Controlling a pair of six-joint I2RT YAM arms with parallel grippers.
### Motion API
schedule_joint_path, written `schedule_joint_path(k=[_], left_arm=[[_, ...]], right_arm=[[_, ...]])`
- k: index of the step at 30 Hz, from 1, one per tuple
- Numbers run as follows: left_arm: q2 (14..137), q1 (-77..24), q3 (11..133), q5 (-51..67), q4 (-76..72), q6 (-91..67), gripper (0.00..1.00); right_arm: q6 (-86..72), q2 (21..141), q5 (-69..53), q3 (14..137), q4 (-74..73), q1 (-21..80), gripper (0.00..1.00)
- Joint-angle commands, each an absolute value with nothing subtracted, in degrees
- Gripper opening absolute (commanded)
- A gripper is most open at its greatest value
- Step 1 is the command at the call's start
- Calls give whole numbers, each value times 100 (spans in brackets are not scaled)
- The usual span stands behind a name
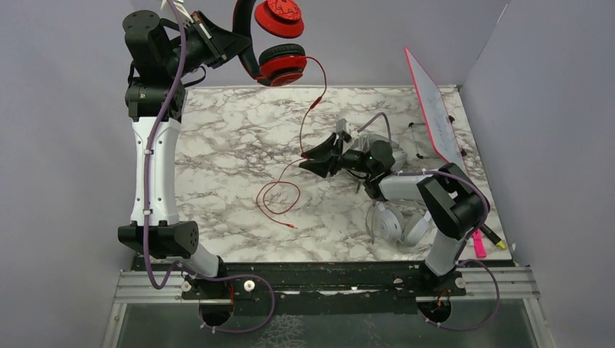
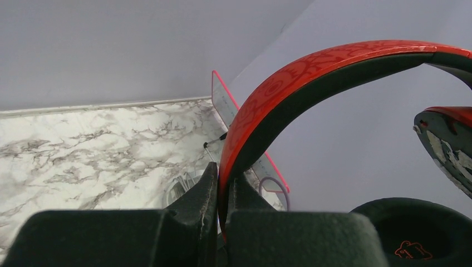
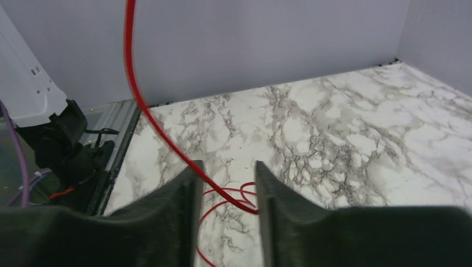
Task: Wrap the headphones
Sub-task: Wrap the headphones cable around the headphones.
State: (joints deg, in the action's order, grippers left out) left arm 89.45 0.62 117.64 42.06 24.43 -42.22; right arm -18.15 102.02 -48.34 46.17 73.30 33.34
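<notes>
The red-and-black headphones (image 1: 279, 43) hang high above the table's back edge. My left gripper (image 1: 236, 45) is shut on their headband (image 2: 311, 67), which is pinched between the fingers in the left wrist view (image 2: 224, 172). Their red cable (image 1: 313, 101) drops from the lower ear cup to the marble table and ends in loose loops (image 1: 279, 197). My right gripper (image 1: 308, 158) hovers low over mid-table. Its jaws stand apart, and the slack cable (image 3: 146, 111) crosses the gap between the fingers (image 3: 227, 169) without being pinched.
A white-silver headset (image 1: 391, 221) lies on the table under my right arm. A red-framed whiteboard (image 1: 435, 109) leans against the right wall. A pink marker (image 1: 479, 243) and a yellow-tipped one (image 1: 497, 239) lie at the near right edge.
</notes>
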Motion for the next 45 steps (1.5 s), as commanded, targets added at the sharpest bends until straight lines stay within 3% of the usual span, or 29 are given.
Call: schedule_joint_path(k=[1, 3, 5, 6, 10, 18, 21, 26, 33, 45], left_arm=[[8647, 26, 11960, 4327, 2057, -4470, 0], [8659, 26, 11992, 4436, 1983, -4536, 0], [8600, 26, 11878, 4646, 1740, -4643, 0], [8559, 26, 11795, 4754, 1626, -4660, 0], [8229, 18, 11241, 5222, 1564, -4193, 0], [6746, -390, 8636, 5734, 1632, -2326, 0], [6641, -1124, 8185, 5121, 2374, -1512, 0], [6784, -2309, 7829, 3333, 3443, -510, 0], [6496, -2725, 6934, 2309, 3736, -36, 0], [6944, -3030, 6664, -918, 3967, -85, 0]], right_arm=[[-2071, 10369, -4667, 4757, 7967, 3402, 35], [-2178, 10352, -4463, 4722, 7905, 3395, 23], [-2139, 10286, -4083, 4851, 7140, 3332, 4], [-2142, 10280, -3970, 4962, 6802, 3283, 1], [-2229, 10357, -4430, 5673, 5448, 2805, 1], [-1897, 11181, -5760, 8006, 2426, 1926, 2], [-1535, 11517, -5823, 8946, 1381, 1929, 1], [-1145, 11491, -5369, 9388, 647, 1922, 1], [-1018, 11434, -4766, 10017, -455, 1868, 1], [-487, 10999, -4169, 11302, -2298, 1876, 1]])
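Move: At the right fingertips already, the red headphones cable hangs between the open fingers, within a centimetre of the hand. The cable's loose coil lies about 21 cm below and 8 cm left, level fore and aft. The grey headphones lie some 17 cm ahead, 22 cm right; the white pair level ahead, 29 cm right, both about 20 cm below. From the left hand, still gripping the headband, that hanging strand is roughly 11 cm back, 11 cm right and 31 cm down. Closing on the hanging red cable, the right hand pinches it and draws it about 18 cm forward, away from the near table edge and a little right, then lifts it some 7 cm as the fingertips dip. The left hand keeps the headband and lowers the red headphones about 31 cm, drawing back roughly 12 cm, swinging right and partly returning, while rolling its left side up some 50 degrees. ##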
